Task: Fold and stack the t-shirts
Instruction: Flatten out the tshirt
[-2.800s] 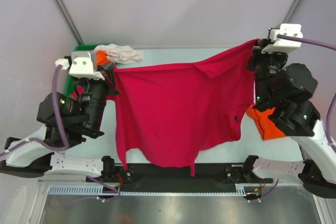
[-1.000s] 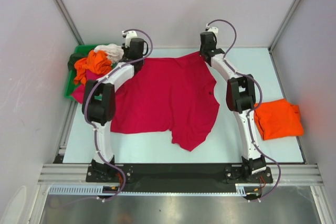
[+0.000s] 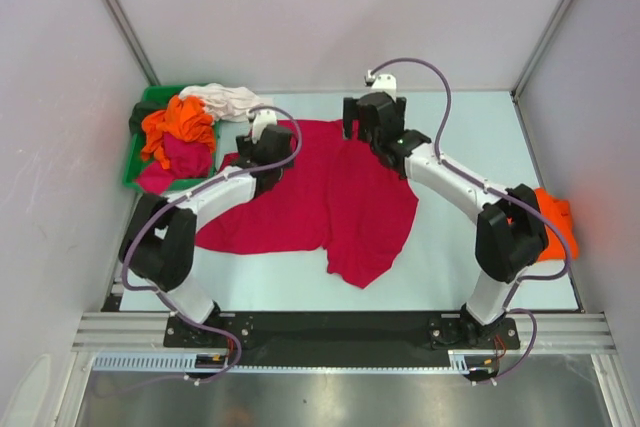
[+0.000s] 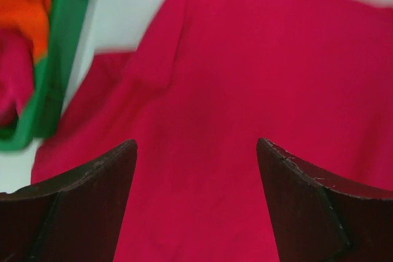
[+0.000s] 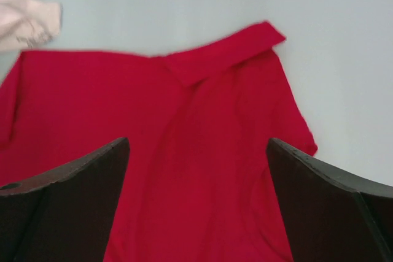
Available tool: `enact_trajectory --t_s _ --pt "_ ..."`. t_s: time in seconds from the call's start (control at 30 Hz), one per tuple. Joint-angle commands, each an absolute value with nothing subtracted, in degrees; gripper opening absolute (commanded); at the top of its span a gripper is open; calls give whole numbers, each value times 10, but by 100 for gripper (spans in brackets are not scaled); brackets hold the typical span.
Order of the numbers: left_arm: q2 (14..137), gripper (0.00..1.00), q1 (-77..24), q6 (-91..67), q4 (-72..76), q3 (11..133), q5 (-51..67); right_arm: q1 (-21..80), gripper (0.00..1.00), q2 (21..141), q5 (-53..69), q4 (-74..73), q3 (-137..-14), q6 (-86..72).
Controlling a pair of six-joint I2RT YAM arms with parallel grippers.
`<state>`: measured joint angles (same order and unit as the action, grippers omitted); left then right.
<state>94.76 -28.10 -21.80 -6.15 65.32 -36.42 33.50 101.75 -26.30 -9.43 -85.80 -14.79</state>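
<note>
A large crimson-red t-shirt (image 3: 320,197) lies spread on the table, its bottom hem bunched toward the near side. My left gripper (image 3: 268,152) hovers over the shirt's upper left part, open with only red cloth (image 4: 202,90) beneath the gap (image 4: 196,142). Over the upper middle, my right gripper (image 3: 372,125) is open too (image 5: 198,140), with nothing between its fingers and the shirt's far edge (image 5: 245,44) ahead of it. A folded orange t-shirt (image 3: 555,222) at the right is partly hidden by the right arm's elbow.
A green bin (image 3: 140,147) at the far left holds orange (image 3: 180,119), magenta (image 3: 185,157) and dark (image 3: 140,117) t-shirts. A white t-shirt (image 3: 225,99) spills over its far side onto the table. The bin's rim (image 4: 67,47) shows left of my left gripper.
Both grippers have opened, let go of the red shirt's far edge and drawn back toward the near side above it. The right arm's elbow has swung out over the orange shirt.
</note>
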Motion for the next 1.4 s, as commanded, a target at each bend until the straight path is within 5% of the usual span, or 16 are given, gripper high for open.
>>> enact_trajectory --t_s 0.0,0.3,0.4,0.53,0.6,1.03,1.37 --pt "895 84 -299 -272 -88 570 -330 345 100 982 -281 -123 -773 -165" --pt "866 84 -397 -314 -159 535 -380 356 95 902 -238 -115 -593 -236" --pt "853 84 -402 -317 -166 529 -380 355 84 886 -240 -113 -563 -252" --pt "846 83 -402 -327 -179 530 -374 356 51 881 -251 -130 -546 -280" --pt "843 83 -402 -331 -191 531 -363 361 46 867 -257 -137 -533 -302" --pt "780 82 -411 -354 -210 492 -335 488 51 693 -332 -266 -419 -466" --pt "763 82 -414 -366 -223 483 -321 626 51 758 -361 -287 -378 -597"
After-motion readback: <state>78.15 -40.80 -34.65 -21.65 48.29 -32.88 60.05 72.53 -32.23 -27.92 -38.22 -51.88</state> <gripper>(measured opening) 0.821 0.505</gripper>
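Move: The magenta t-shirt lies spread under both my hands. Its near-right corner is about 32 cm back of my right hand, straight behind it and 20 cm lower; its far-right corner is some 19 cm ahead and 10 cm to the right. From my left hand, the shirt's near hem is about 20 cm back, 3 cm to the right and 12 cm down, and the green bin is roughly 11 cm ahead and 18 cm to the left. I sweep my right hand back about 28 cm and down some 17 over the t-shirt to its near-right corner, tipping the fingers about 25 degrees further down and narrowing them to half open. My left hand draws back about 14 cm towards the near hem, dropping 5 cm and staying wide open. Both hands are empty. ##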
